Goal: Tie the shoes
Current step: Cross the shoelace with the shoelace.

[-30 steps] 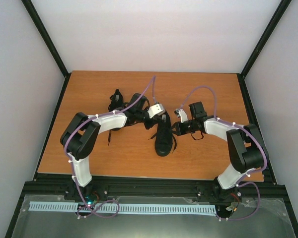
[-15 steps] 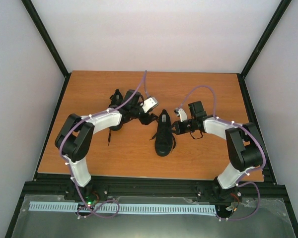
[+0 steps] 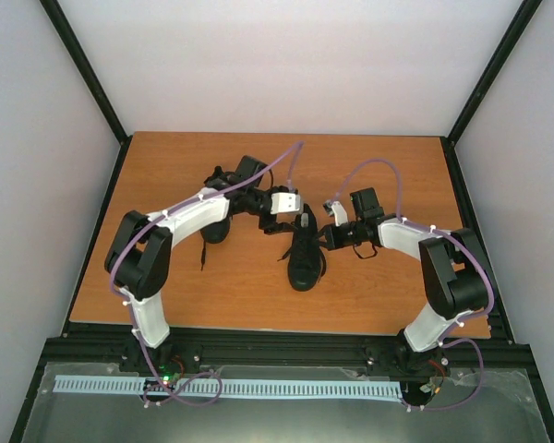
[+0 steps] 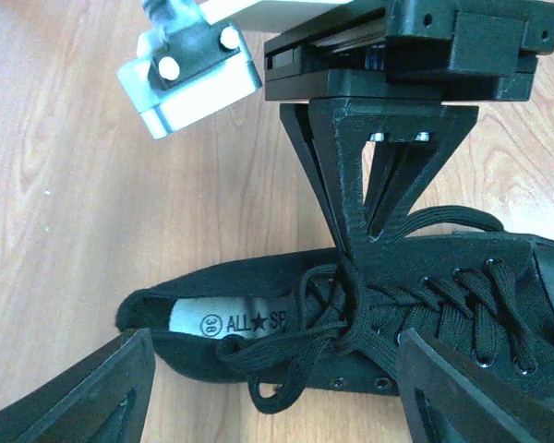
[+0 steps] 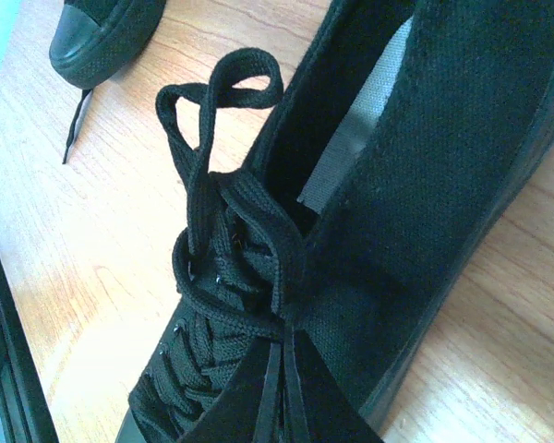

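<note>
One black shoe (image 3: 305, 266) lies mid-table, toe toward the arms. In the left wrist view this shoe (image 4: 231, 281) sits between my left gripper's (image 4: 275, 369) wide-open fingers, which hold nothing; a loose lace loop (image 4: 286, 392) hangs over its side. My right gripper (image 3: 326, 237) is shut on the lace at the knot, its black fingers (image 4: 351, 175) coming in from above. In the right wrist view, that gripper (image 5: 288, 369) pinches the lace (image 5: 291, 318), and a lace loop (image 5: 212, 101) lies over the shoe's edge. The other shoe (image 3: 214, 229) lies to the left, partly hidden by my left arm.
The wooden table (image 3: 166, 166) is framed by black rails, with white walls around it. The second shoe's toe (image 5: 106, 32) and a loose lace end (image 5: 74, 129) lie beyond the shoe in the right wrist view. A thin lace (image 3: 201, 258) trails toward the near edge.
My left gripper has gone from shut to wide open. Its wrist drew back from the shoe and then came over it again. The right arm has kept still.
</note>
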Robot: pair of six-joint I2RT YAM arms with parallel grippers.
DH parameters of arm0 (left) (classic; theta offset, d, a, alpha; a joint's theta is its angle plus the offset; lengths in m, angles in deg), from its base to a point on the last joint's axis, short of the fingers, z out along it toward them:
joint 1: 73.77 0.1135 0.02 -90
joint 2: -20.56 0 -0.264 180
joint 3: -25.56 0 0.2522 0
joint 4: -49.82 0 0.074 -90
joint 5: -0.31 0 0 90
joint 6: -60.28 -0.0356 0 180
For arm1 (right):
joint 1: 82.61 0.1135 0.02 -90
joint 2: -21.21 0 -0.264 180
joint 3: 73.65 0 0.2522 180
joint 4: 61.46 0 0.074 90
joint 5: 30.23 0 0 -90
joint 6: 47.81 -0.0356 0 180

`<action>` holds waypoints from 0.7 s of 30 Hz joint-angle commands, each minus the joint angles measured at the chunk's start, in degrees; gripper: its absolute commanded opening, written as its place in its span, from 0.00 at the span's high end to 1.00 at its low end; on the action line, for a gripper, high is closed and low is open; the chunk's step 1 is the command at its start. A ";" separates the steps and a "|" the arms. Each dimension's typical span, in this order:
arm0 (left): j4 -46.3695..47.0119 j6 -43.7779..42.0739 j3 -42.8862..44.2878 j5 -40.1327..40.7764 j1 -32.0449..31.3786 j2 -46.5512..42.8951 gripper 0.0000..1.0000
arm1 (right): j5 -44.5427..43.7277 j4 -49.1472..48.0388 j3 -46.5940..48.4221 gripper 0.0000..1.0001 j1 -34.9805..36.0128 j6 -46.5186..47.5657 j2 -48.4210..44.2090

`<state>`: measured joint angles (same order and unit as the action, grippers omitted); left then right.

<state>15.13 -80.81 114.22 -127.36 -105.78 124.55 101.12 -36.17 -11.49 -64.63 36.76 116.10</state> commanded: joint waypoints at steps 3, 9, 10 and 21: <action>-5.64 3.94 5.14 -0.54 -1.71 6.25 0.33 | 0.23 -2.06 1.40 0.97 -0.25 -0.28 -0.61; 0.93 7.96 4.32 2.60 -2.43 7.52 0.36 | 0.11 -1.60 2.19 0.97 -0.22 0.05 -0.15; 1.66 8.38 4.08 2.87 -2.52 7.67 0.36 | 0.32 -1.55 2.29 0.97 -0.25 0.07 -0.19; 5.49 7.33 0.35 4.08 -2.85 8.21 0.47 | 0.66 0.13 2.00 0.86 -0.22 1.21 -1.29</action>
<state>18.21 -73.20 115.70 -123.52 -108.09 132.18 101.16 -36.67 -10.42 -64.63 36.91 116.08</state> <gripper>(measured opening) 0.532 0.076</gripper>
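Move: The standing lace loop on the near shoe's tongue lies some 3 cm right of the left hand and about 6 cm below it, roughly level fore and aft. The lace pinched in the right fingers is about 3 cm back and 6 cm right of the left hand, 7 cm down. The shoe opening is 4 cm ahead, 4 cm right and 8 cm below. From the right hand, the loop stands about 3 cm ahead, 3 cm left and 1 cm higher. The left hand sinks about 5 cm, drifting right, its partly closing fingers coming astride the standing lace loop. ##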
